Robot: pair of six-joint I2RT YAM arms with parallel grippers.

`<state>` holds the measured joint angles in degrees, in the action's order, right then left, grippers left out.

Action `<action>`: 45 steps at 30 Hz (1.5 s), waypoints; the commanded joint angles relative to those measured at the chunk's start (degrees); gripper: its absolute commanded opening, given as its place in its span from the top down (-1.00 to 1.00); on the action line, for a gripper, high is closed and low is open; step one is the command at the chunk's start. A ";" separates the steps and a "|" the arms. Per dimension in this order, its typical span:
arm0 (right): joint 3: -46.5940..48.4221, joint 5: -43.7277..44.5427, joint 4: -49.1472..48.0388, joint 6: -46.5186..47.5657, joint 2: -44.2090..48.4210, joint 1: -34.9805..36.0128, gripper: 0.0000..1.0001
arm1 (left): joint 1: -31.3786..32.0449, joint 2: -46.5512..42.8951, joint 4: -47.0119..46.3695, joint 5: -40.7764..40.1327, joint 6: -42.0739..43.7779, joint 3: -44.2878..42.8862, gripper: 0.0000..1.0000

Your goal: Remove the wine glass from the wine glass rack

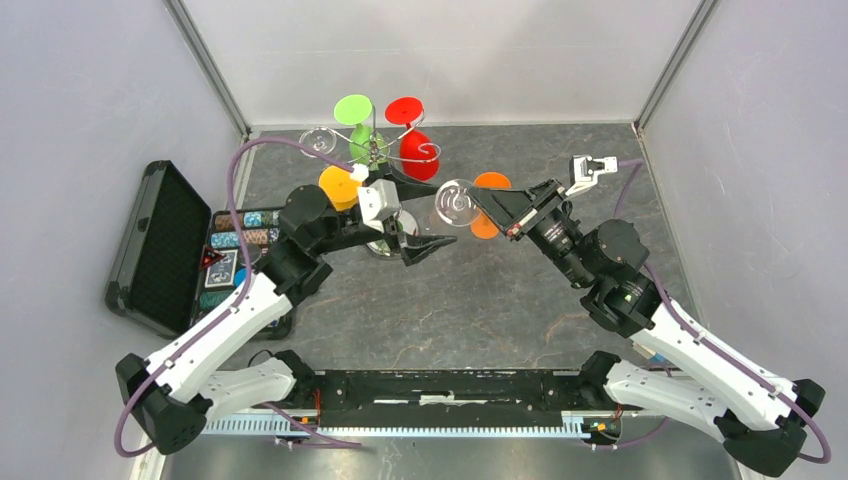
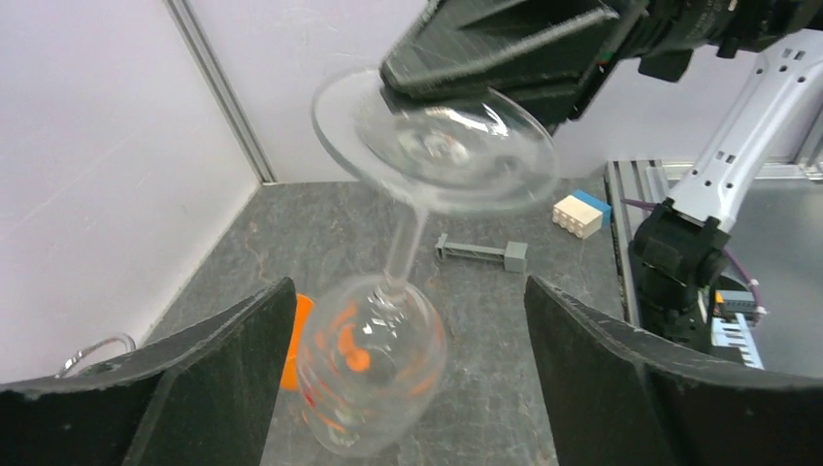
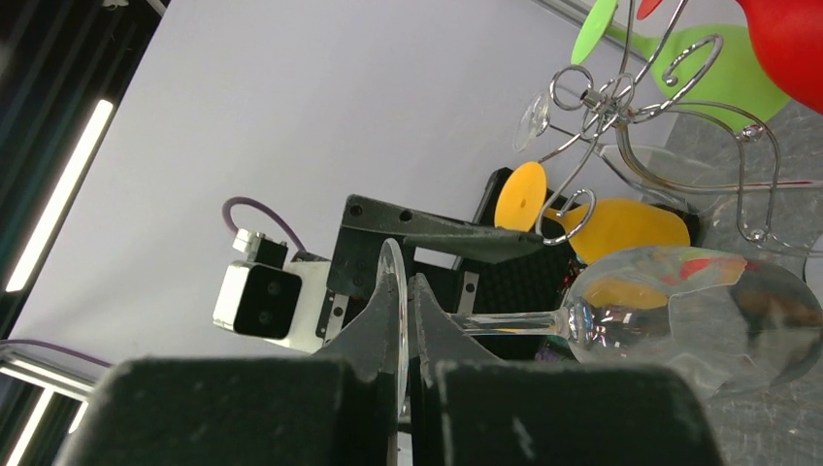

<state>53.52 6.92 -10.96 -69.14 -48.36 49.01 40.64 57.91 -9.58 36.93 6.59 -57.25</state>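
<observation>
The wine glass rack (image 1: 378, 150) is a chrome wire stand at the back centre; its curled arms also show in the right wrist view (image 3: 594, 97). Green (image 1: 356, 112), red (image 1: 416, 150), yellow (image 1: 340, 186) and one clear glass (image 1: 318, 140) hang on it. My right gripper (image 1: 480, 203) (image 3: 403, 283) is shut on the foot of a clear wine glass (image 1: 455, 204) (image 3: 694, 311), held off the rack, to its right. In the left wrist view the glass bowl (image 2: 374, 374) hangs between the fingers of my open left gripper (image 2: 408, 287) (image 1: 420, 245), touching neither.
An open black case (image 1: 160, 245) with chips and cards lies at the left. An orange glass (image 1: 491, 182) lies on the table under the right gripper. A cream block (image 2: 577, 216) and a grey part (image 2: 480, 254) lie on the table. Walls close off three sides.
</observation>
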 commanded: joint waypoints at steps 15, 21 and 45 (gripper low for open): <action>-3.32 -3.04 -8.35 -4.72 1.08 -0.05 1.00 | 1.99 4.52 -15.59 4.29 -5.15 2.59 0.14; -3.92 -2.70 -9.79 -5.32 1.16 -0.06 1.00 | 1.98 4.57 -15.10 4.70 -5.32 3.38 0.11; -4.81 -1.68 -9.47 -3.05 0.40 -0.39 -0.37 | 1.98 3.50 -20.84 -1.15 -12.41 3.82 0.96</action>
<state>48.86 3.66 -17.76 -74.26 -48.90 48.75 42.54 63.09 -24.60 39.70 -0.86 -52.84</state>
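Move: The right hand still pinches the clear glass by its foot, bowl hanging down; the stem lies about 4 cm to the right of the open left hand, roughly level with it in depth and height. From the left hand, the yellow glass hangs some 11 cm ahead and 16 left, its middle 13 lower, and the orange glass stands 16 ahead, 10 right and 28 below. From the right hand, the stem is about 3 cm left, 1 ahead and 4 below. The left hand slides about 3 cm to its right until its fingers straddle the stem just under the foot, rising a little and then sinking some 2 cm, and they close in stages, opening briefly midway, to pinch the stem. The right hand meanwhile keeps its grip on the foot and eases the glass down about 1.5 cm and 1 cm to the left towards the left hand, then, once the stem is gripped, opens its fingers about halfway and lets go of the foot while staying around it. ##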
